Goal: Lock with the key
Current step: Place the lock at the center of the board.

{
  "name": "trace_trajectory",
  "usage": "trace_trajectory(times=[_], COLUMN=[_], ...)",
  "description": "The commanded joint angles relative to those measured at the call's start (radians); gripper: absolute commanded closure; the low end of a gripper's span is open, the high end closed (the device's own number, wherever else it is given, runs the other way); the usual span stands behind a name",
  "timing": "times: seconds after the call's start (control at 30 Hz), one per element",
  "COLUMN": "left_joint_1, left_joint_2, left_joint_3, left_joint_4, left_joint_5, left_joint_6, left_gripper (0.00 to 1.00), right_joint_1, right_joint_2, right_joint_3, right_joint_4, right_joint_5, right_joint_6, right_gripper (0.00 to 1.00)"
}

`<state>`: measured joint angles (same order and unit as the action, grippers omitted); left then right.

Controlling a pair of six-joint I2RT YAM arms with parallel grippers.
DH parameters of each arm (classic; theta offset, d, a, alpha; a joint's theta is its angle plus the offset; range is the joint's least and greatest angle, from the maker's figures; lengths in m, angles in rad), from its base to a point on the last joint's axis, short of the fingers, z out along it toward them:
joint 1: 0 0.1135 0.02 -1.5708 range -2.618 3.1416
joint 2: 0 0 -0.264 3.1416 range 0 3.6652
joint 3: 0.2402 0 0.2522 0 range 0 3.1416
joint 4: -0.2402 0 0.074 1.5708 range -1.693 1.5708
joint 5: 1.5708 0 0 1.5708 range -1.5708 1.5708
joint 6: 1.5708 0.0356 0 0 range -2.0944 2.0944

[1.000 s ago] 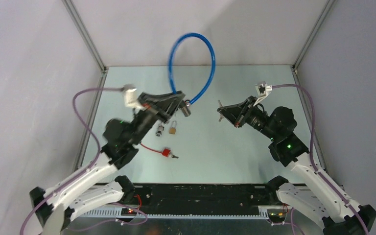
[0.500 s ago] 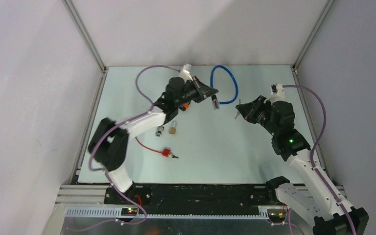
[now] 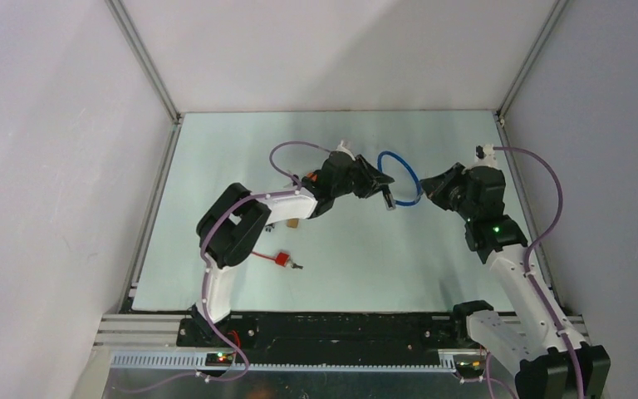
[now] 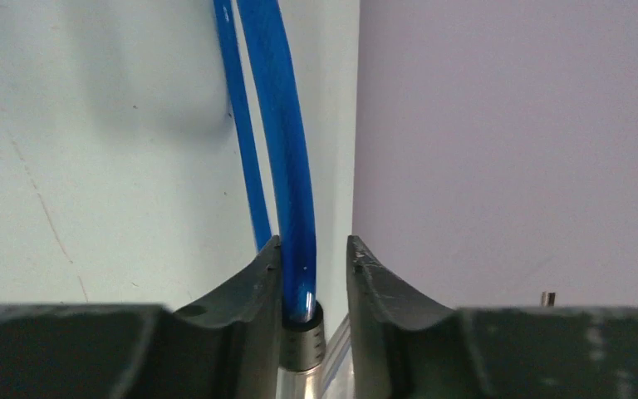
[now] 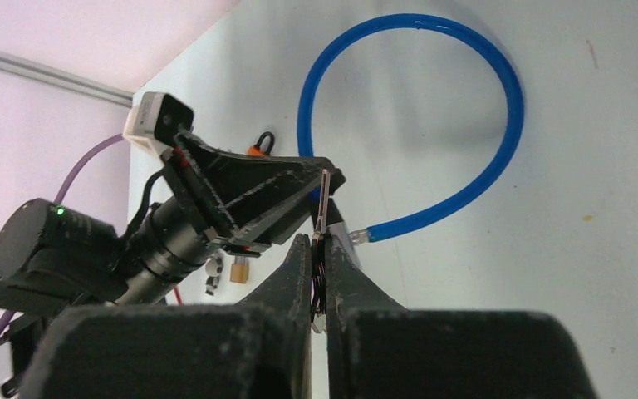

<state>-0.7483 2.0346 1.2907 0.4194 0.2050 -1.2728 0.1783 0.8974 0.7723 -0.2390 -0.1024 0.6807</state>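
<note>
A blue cable lock (image 3: 416, 176) loops between the two arms, its metal cylinder (image 3: 389, 200) hanging at my left gripper (image 3: 380, 184). In the left wrist view the cable (image 4: 287, 150) and cylinder (image 4: 301, 341) sit between the fingers of the left gripper (image 4: 314, 243). They rest against the left finger (image 4: 257, 283), and a gap shows at the right one. My right gripper (image 5: 316, 239) is shut on the key (image 5: 323, 199), a thin blade sticking up. Its tip stands off to the right of the left gripper (image 5: 328, 179) and the cylinder (image 5: 345, 235).
A small brass padlock (image 3: 293, 222) and a silver piece (image 5: 213, 274) lie on the table under the left arm. A red-tagged key on a red cord (image 3: 283, 260) lies nearer the front. The enclosure's back wall (image 4: 507, 125) is well behind the lock.
The left arm swung right and lowered the cable lock to mid-table; its jaws have loosened around the cable. The right gripper has moved right and lower with the key.
</note>
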Motion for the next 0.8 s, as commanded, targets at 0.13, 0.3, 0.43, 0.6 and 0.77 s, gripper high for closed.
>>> trace_trajectory(times=[0.13, 0.3, 0.43, 0.6, 0.77], left_joint_1=[-0.004, -0.011, -0.013, -0.029, -0.043], left_joint_2=[-0.119, -0.246, -0.313, -0.289, -0.243], left_joint_3=[-0.054, -0.154, -0.157, 0.006, 0.118], left_joint_4=[0.016, -0.027, -0.126, -0.402, -0.606], left_joint_5=[-0.218, -0.328, -0.377, -0.353, -0.398], left_joint_6=[0.062, 0.163, 0.235, 0.39, 0.445], left_gripper=[0.04, 0.0, 0.0, 0.0, 0.0], right_joint_1=[-0.039, -0.038, -0.016, 0.046, 0.054], right_joint_2=[0.094, 0.248, 0.402, 0.562, 0.647], right_joint_3=[0.005, 0.006, 0.05, 0.137, 0.193], right_joint_4=[0.026, 0.089, 0.122, 0.11, 0.142], right_joint_5=[-0.057, -0.11, -0.142, -0.079, -0.105], right_joint_6=[-0.08, -0.1, -0.146, -0.177, -0.143], right_gripper=[1.0, 1.0, 1.0, 1.0, 1.0])
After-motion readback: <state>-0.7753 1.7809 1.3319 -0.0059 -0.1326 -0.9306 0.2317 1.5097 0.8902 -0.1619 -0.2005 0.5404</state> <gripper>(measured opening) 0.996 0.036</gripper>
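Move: Some 12 cm to the left of the left hand and 13 cm below, about level fore and aft, is the board's center, where its blue cable lock is bound. The orange padlock lies roughly 19 cm left, 7 cm ahead of that hand; the brass padlock about 25 cm left, 6 cm back. From the right hand, still gripping a key, the board's center is some 6 cm ahead, 19 cm left, 22 cm below; the blue cable lock about 7 cm left, 3 cm ahead, 11 cm below. Opening from barely parted to fully wide, the left fingers let the blue cable lock go as the hand sinks about 2 cm and slides 7 cm left towards the board's center, then climbs well clear, rolling its left side up. Meanwhile the right hand, keeping its key pinched, dives some 14 cm towards the board by the loop's right side, with a little forward and left, tipping down about 20 degrees. ##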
